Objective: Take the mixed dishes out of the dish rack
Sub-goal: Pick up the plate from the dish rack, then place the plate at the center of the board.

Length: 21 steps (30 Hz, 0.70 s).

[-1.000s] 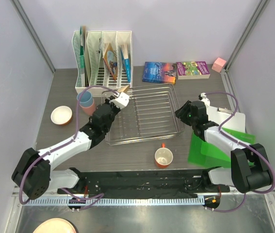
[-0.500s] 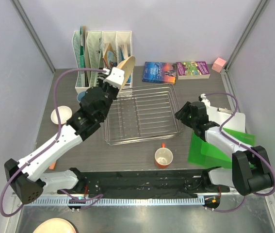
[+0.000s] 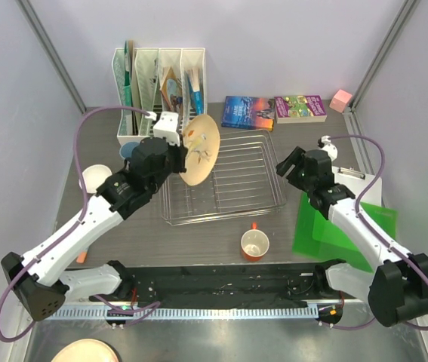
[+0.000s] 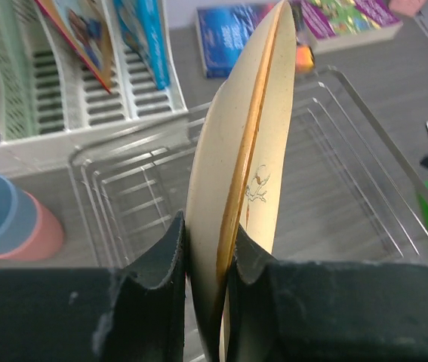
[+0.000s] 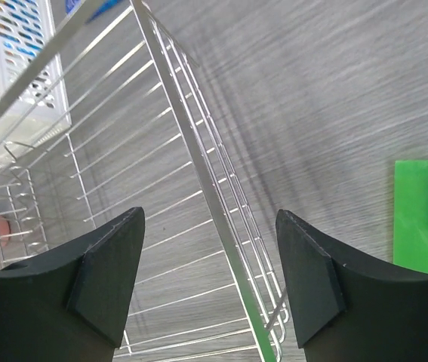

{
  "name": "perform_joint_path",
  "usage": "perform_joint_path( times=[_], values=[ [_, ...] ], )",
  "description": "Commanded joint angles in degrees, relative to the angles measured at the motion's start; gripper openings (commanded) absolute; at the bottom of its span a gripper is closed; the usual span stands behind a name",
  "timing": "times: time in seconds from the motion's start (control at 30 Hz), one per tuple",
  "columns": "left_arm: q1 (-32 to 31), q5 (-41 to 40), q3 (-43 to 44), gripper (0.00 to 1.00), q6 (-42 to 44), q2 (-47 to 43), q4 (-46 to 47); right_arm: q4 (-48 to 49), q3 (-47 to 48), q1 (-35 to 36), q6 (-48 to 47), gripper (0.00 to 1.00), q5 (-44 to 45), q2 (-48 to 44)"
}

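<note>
My left gripper (image 3: 182, 160) is shut on the rim of the beige plate (image 3: 201, 149) with a brown squiggle and holds it tilted on edge above the left part of the chrome dish rack (image 3: 232, 200). In the left wrist view the plate (image 4: 244, 151) stands edge-on between my fingers (image 4: 170, 253), with the rack (image 4: 334, 173) below. The stacked grey-blue and pink cups (image 4: 10, 222) stand left of the rack. The orange mug (image 3: 254, 244) stands in front of the rack. The small white bowl (image 3: 94, 179) sits at the left. My right gripper (image 3: 289, 167) is open over the rack's right rim (image 5: 198, 151).
A white slotted file holder (image 3: 159, 90) with papers stands behind the rack. Two books (image 3: 274, 111) and a pink block (image 3: 341, 99) lie at the back right. Green sheets (image 3: 342, 230) and a clipboard lie at the right. A peach disc (image 3: 85, 351) sits below the table edge.
My left arm has lifted the plate from the rack's back left corner and swung it up, turning its patterned face into view. My right arm has risen slightly at the rack's right rim.
</note>
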Motion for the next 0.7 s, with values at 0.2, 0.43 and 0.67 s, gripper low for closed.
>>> perform_joint_path(
  times=[0.2,0.43,0.67],
  values=[
    [-0.02,10.27,-1.61,0.00,-11.51,-8.48,9.69,1.71,1.90,-0.09,-0.99,0.74,3.49,-13.51],
    [-0.10,21.07,-3.63,0.00,-17.21,-9.36,12.85,6.71,-0.21,-0.09,1.91,0.73,-12.32,-13.78],
    [0.07,31.99,-1.34,0.00,-21.18,-6.99,14.96,27.78,-8.29,-0.09,8.59,0.73,-25.43,-15.35]
  ],
)
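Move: The plate is held by its rim in the left hand, its middle some 7 cm ahead and 4 cm right of those fingers. The open right gripper waits about 30 cm to the left hand's right, 2 cm farther out and 17 cm lower; from it, the plate's middle is about 26 cm left, 5 cm ahead and 15 cm higher. The dish rack's middle lies 11 cm right of the left hand, barely ahead and 27 cm below. The left hand keeps its pinch on the plate's rim and draws it back about 6 cm and nearly as far right over the dish rack towards the right gripper, dipping slightly before coming up again, while the wrist turns clockwise and rolls its right side up, each some 20 degrees. The empty right hand first rises about 10 cm, then swings some 5 cm left towards the plate and sinks a little, tipping its fingers up and turning them counter-clockwise, still wide open and not yet on the rim. ##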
